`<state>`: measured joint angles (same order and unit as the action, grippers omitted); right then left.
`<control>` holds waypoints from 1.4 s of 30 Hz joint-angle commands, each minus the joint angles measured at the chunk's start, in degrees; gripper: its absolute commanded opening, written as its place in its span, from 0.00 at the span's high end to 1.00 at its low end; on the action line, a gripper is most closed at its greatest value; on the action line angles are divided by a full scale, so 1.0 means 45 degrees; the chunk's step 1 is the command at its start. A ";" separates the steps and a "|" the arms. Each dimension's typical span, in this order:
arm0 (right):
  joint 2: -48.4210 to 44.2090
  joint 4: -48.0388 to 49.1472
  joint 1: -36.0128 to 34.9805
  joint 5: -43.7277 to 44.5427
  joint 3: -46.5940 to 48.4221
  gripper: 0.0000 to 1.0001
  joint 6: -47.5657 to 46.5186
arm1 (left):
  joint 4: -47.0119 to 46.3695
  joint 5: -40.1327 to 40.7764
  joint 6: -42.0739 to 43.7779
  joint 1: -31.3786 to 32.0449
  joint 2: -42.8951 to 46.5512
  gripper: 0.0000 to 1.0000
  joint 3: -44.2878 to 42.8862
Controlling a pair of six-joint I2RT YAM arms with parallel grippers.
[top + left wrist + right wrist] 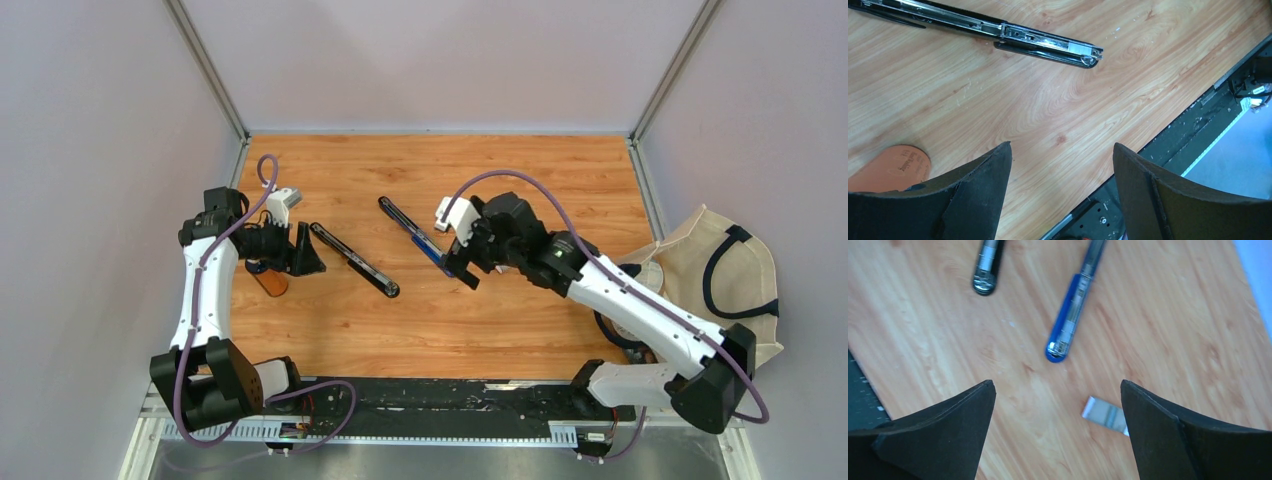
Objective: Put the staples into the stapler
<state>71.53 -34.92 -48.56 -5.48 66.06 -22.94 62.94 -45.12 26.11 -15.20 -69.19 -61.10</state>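
Two staplers lie on the wooden table, each opened out flat. One is a black bar point(355, 260) with its metal channel point(1048, 44) facing up. The other is a dark bar with a blue end point(415, 232) point(1068, 325). A short grey strip of staples point(1105, 415) lies flat on the wood between the tips of my right gripper point(1057, 382), close to its right finger. That gripper point(462, 272) is open just below the blue end and holds nothing. My left gripper point(305, 250) point(1063, 145) is open and empty, left of the black bar.
An orange oval object point(270, 282) point(893, 167) lies by the left gripper. A beige tote bag with black handles point(720, 270) sits off the table's right edge. A black metal rail point(450, 395) runs along the near edge.
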 commanded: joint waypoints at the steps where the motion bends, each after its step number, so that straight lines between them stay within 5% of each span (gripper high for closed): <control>1: -0.1008 0.0629 0.0399 0.1917 -0.0851 0.00 -0.0313 | 0.0096 -0.0343 0.0409 -0.0099 -0.0054 0.18 -0.0133; 10: -0.5305 0.3752 0.0595 0.4457 -0.4696 0.00 -0.0154 | -0.0002 -0.0539 0.0370 -0.0118 0.0745 0.18 -0.0172; 17: -0.5349 0.4574 0.0575 0.4422 -0.4350 0.00 -0.0546 | 0.0018 -0.0539 0.0467 -0.0118 0.0961 0.18 -0.0133; 23: -0.3732 0.6566 0.0575 0.3621 -0.4057 0.00 -0.1075 | 0.0174 -0.0636 0.0721 -0.0118 0.0785 0.18 -0.0191; 42: 0.5119 0.5728 0.0575 0.3190 0.0474 0.00 0.0820 | 0.0194 -0.1066 0.0761 -0.0118 0.0531 0.18 -0.0074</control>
<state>91.44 -10.55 -46.04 9.69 64.31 -22.00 63.64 -47.97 27.62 -15.20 -66.54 -61.10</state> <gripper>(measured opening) 0.998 0.819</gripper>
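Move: From the right hand, the middle of the open blue stapler lies about 14 cm ahead, 9 cm left and 18 cm below. The open staple box sits roughly 10 cm ahead and 11 cm right, the open black stapler about 9 cm ahead and 22 cm left, both also about 18 cm down. From the idle left hand, the blue stapler's middle is some 14 cm ahead, 24 cm right and 15 cm below. Rightward first, the right hand swings about 10 cm away from the staplers with little change in height. It then curves back left and forward by about 10 cm towards the open blue stapler and sinks at the end, with the wrist turned some 15 degrees clockwise. The fingers stay wide open and are still above the stapler, touching nothing. ##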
